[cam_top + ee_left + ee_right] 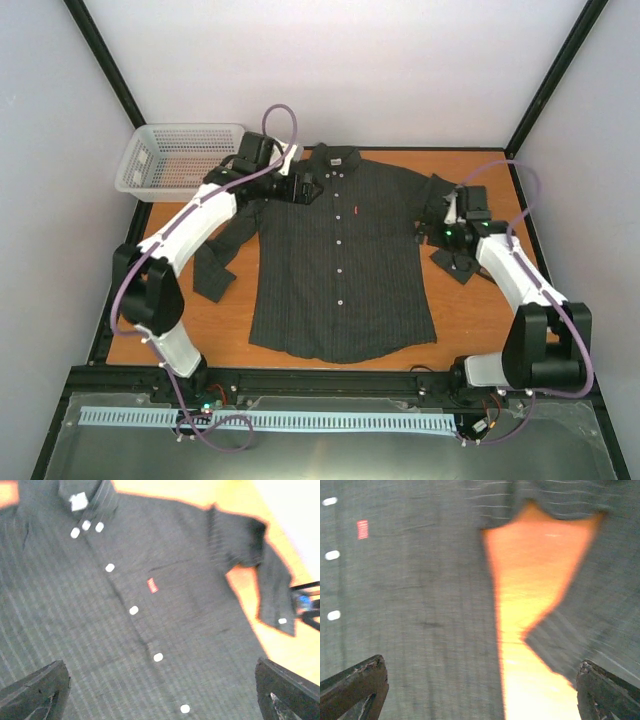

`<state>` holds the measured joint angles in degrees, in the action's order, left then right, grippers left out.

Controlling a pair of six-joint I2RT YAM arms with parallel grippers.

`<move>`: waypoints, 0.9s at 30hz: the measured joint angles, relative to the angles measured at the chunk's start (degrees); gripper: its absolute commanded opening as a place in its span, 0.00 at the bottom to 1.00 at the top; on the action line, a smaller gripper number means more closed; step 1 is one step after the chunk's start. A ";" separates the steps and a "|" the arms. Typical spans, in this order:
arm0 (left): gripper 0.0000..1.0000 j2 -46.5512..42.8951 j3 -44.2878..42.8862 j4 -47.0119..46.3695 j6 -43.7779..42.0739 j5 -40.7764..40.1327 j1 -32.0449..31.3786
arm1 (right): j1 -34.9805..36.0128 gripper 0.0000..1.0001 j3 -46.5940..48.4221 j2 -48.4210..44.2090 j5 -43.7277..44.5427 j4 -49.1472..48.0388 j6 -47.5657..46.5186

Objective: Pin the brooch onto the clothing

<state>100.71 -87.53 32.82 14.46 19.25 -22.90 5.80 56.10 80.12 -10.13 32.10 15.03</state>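
The clothing (340,270), a dark pinstriped shirt, lies flat and face up on the orange table, with white buttons down its front and a small red tag (355,209) on the chest. A small blue item, likely the brooch, shows at the right edge of the left wrist view. My left gripper (305,187) hovers by the collar with its jaws wide open; its wrist view looks down on the button row (133,610) and the red tag (152,585). My right gripper (432,228) is open above the gap between the shirt's body (420,605) and its folded right sleeve (580,630). Neither gripper holds anything.
A white mesh basket (175,158) stands at the back left corner of the table (470,320). The shirt's left sleeve (215,265) is folded toward the left arm. White enclosure walls with black frame posts close in the back and sides.
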 measured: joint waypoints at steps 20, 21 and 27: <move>1.00 -15.67 14.10 -7.98 -0.52 7.26 -0.24 | -14.45 0.98 -2.80 1.18 9.64 4.81 0.66; 1.00 -15.82 14.10 -8.13 -0.52 7.45 -0.24 | -14.19 0.98 -2.03 2.16 10.01 4.79 0.33; 1.00 -15.80 14.10 -8.48 -0.52 8.24 -0.24 | -7.63 0.94 4.17 9.44 14.03 5.42 -3.08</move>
<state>84.90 -73.43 24.34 13.93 27.49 -23.14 -1.83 60.27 89.56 3.90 37.52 11.94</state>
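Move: The brooch in its small black tray lies about 19 cm to the right hand's right, 7 cm back and 10 cm below. The sleeve cuff is some 11 cm right and 6 cm back of that hand, and the shirt's red tag about 16 cm left and 8 cm ahead, both similarly low. From the left hand, the brooch is roughly 47 cm right, 19 cm back and 17 cm below. Right hand, open, swings 11 cm right over the sleeve, sinking, then eases forward-left; left backs 6 cm, rising. ##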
